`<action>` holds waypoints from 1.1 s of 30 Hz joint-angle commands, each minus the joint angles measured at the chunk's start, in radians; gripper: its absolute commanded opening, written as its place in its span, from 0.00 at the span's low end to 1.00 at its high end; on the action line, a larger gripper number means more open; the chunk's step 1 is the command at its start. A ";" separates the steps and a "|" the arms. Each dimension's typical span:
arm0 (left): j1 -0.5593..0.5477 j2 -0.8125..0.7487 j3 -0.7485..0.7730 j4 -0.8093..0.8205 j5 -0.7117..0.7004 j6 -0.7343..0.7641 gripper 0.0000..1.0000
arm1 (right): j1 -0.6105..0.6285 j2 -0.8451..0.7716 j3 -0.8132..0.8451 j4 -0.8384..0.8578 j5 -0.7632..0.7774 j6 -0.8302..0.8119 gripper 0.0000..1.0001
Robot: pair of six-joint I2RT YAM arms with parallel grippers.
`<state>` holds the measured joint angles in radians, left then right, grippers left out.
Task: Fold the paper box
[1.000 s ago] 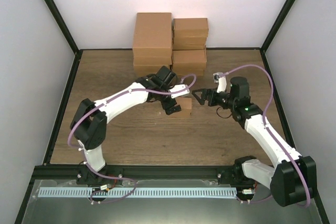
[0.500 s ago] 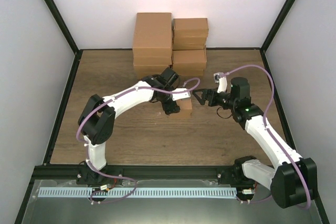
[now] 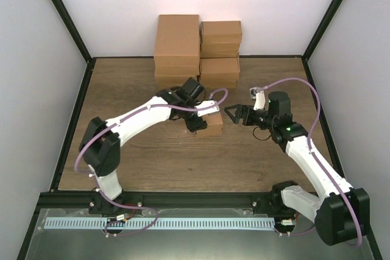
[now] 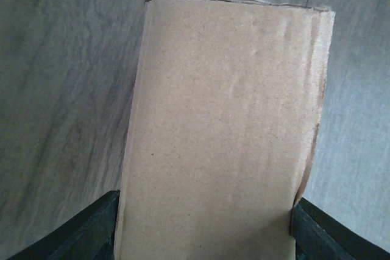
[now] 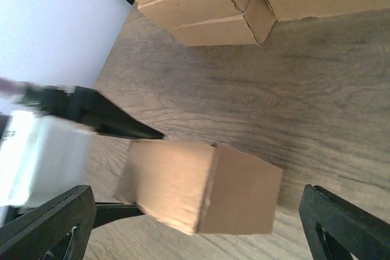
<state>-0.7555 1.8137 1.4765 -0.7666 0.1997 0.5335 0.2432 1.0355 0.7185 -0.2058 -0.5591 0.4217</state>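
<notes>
The paper box is a small closed tan cardboard box lying on the wooden table, mid-centre. My left gripper reaches it from the left. In the left wrist view the box fills the space between the fingers, and each black finger presses a long side; the left gripper is shut on it. My right gripper hovers just right of the box, open and facing it. In the right wrist view the paper box lies apart from both wide-spread fingers of the right gripper, and its image is slightly blurred.
Two stacks of larger brown cartons stand against the back wall, also seen as cartons in the right wrist view. Black frame posts and white walls enclose the table on the left, right and back.
The left gripper's jaws have closed in onto the box's sides and the left arm has shifted slightly. The right gripper has stayed almost in place, still open.
</notes>
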 commanded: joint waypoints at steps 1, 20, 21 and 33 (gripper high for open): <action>-0.035 -0.129 -0.064 0.041 -0.078 -0.052 0.64 | -0.006 -0.042 0.054 -0.090 0.030 0.077 0.95; -0.284 -0.465 -0.523 0.630 -0.739 0.072 0.64 | -0.004 0.070 0.319 -0.436 -0.110 0.569 1.00; -0.287 -0.464 -0.531 0.651 -0.763 0.085 0.64 | -0.004 0.072 0.319 -0.434 -0.125 0.577 1.00; -0.317 -0.443 -0.556 0.739 -0.782 0.135 0.65 | 0.081 0.110 0.241 -0.245 -0.237 0.775 1.00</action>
<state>-1.0595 1.3643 0.9363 -0.0986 -0.5674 0.6407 0.2836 1.1263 0.9787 -0.5560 -0.7395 1.0874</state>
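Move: My left fingers already grip the small paper box across its sides, its middle roughly 4 cm below them, 1 cm ahead and 2 cm right. From my open right hand the box lies about 10 cm left, 3 cm ahead and 9 cm lower. Well clear of my left hand are the low box stack, some 33 cm ahead and 6 cm right, and the tall box stack, 32 cm ahead and 13 cm left. Keeping the paper box pinched, I raise my left hand about 8.5 cm, easing back and left early on, while its wrist swings up nearly 50 degrees so the fingers go from pointing down to pointing mostly forward. Meanwhile my right hand stays wide open beside the box, dips its fingers some 40 degrees with a roll, rises, and then shifts back and left a few centimetres, without touching the box. ##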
